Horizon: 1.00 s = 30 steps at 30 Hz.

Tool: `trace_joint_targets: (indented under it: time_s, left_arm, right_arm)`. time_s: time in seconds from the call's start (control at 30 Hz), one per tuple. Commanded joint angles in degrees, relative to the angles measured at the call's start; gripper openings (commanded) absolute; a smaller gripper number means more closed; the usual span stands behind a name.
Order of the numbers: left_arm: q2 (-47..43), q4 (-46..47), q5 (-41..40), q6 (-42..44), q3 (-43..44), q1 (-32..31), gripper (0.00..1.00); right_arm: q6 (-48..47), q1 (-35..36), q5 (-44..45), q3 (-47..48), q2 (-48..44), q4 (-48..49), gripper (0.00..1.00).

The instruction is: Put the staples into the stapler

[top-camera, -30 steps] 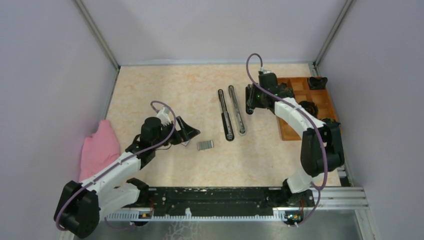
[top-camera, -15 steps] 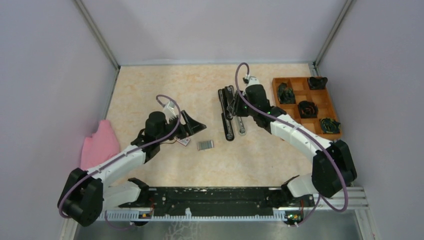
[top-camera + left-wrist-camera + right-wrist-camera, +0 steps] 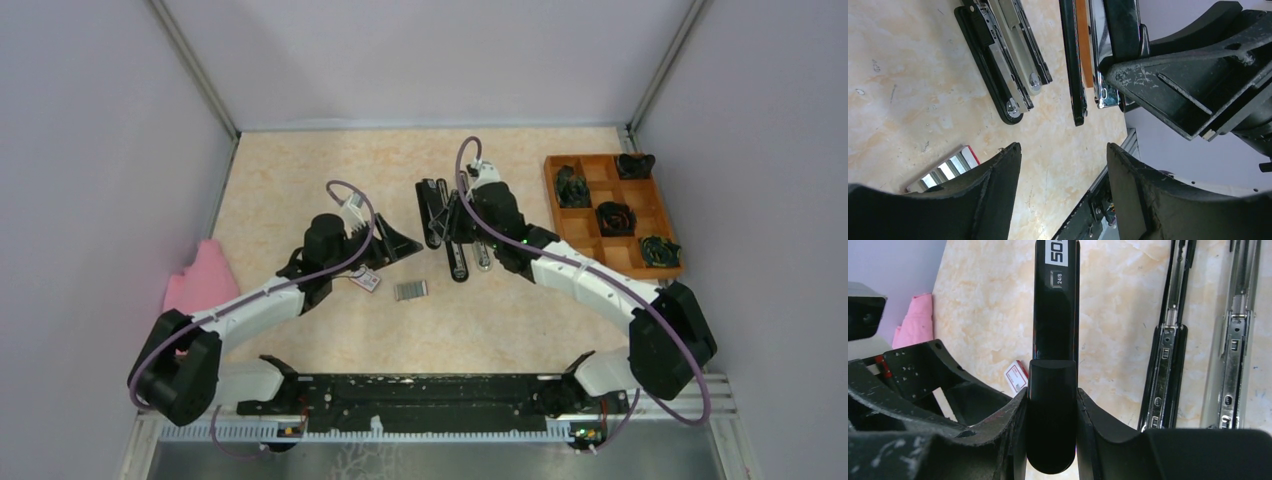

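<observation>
My right gripper [image 3: 441, 214] [image 3: 1053, 392] is shut on a black stapler [image 3: 431, 208] [image 3: 1056, 310] and holds it over the middle of the table. In the left wrist view that stapler [image 3: 1073, 65] hangs edge-on in the black right gripper. The staples [image 3: 411, 290], a small silvery ridged block, lie on the table in front of it. My left gripper [image 3: 399, 243] [image 3: 1063, 150] hovers open just left of the staples, with nothing between its fingers. It is above a small red-and-white box [image 3: 366, 280] [image 3: 950, 167] [image 3: 1016, 376].
Two long opened stapler parts [image 3: 458, 256] [image 3: 484, 250] [image 3: 1168, 340] [image 3: 1234, 335] lie side by side under the right wrist. A wooden tray [image 3: 598, 158] of dark clips stands at the back right. A pink cloth [image 3: 200, 282] [image 3: 913, 322] lies at the left wall.
The right arm has moved a little left over the table's middle, carrying the black stapler. The left gripper has moved up and right, and its jaws have narrowed a little.
</observation>
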Motion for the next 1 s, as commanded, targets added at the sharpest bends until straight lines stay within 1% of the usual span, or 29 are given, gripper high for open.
trace_joint_targets:
  time_s: [0.0,0.33,0.57,0.77,0.83,0.97]
  left_arm:
    - [0.93,3.07,0.08,-0.31,2.61,-0.53,0.67]
    - [4.05,4.51,-1.24,-0.8,3.96,-0.97,0.5]
    - [6.17,5.28,-1.87,-1.36,4.41,-1.23,0.4]
    - [7.18,5.53,-3.2,-1.65,4.24,-1.23,0.3]
    - [7.33,5.53,-3.55,-1.66,4.12,-1.23,0.23]
    - [6.54,4.7,-5.2,-0.74,3.51,-1.23,0.07]
  right_arm:
    - [1.14,1.77,0.89,1.13,-3.09,9.77,0.0]
    - [1.25,4.68,1.37,1.37,-3.04,11.16,0.0]
    - [2.57,6.21,-0.16,0.56,-3.53,14.16,0.0]
    - [2.57,7.22,-1.46,0.42,-3.81,14.98,0.0]
    - [2.48,7.22,-1.51,0.27,-4.14,14.66,0.0]
    - [0.94,7.22,-0.33,-0.04,-5.5,12.75,0.0]
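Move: The black stapler held in the right hand has its thin lower part hanging open; its near end lies about 4 cm ahead of the left fingers and 5 cm to their right, nearly level. From the left hand, the staple strips lie some 7 cm back, 2 cm right, 15 cm below. Those left fingers are about 6 cm back and 8 cm left of the right hand, nearly level; the opened black stapler lies roughly 17 cm below it, 2 cm right, not ahead. The right hand, keeping its grip on the black stapler, carries it about 4 cm left and back towards the left gripper, the motion easing off towards the end. Meanwhile the left hand creeps some 2.5 cm forward and right to meet it, its wide-open fingers closing nearly shut and pinching the near end of the stapler's thin lower part. ##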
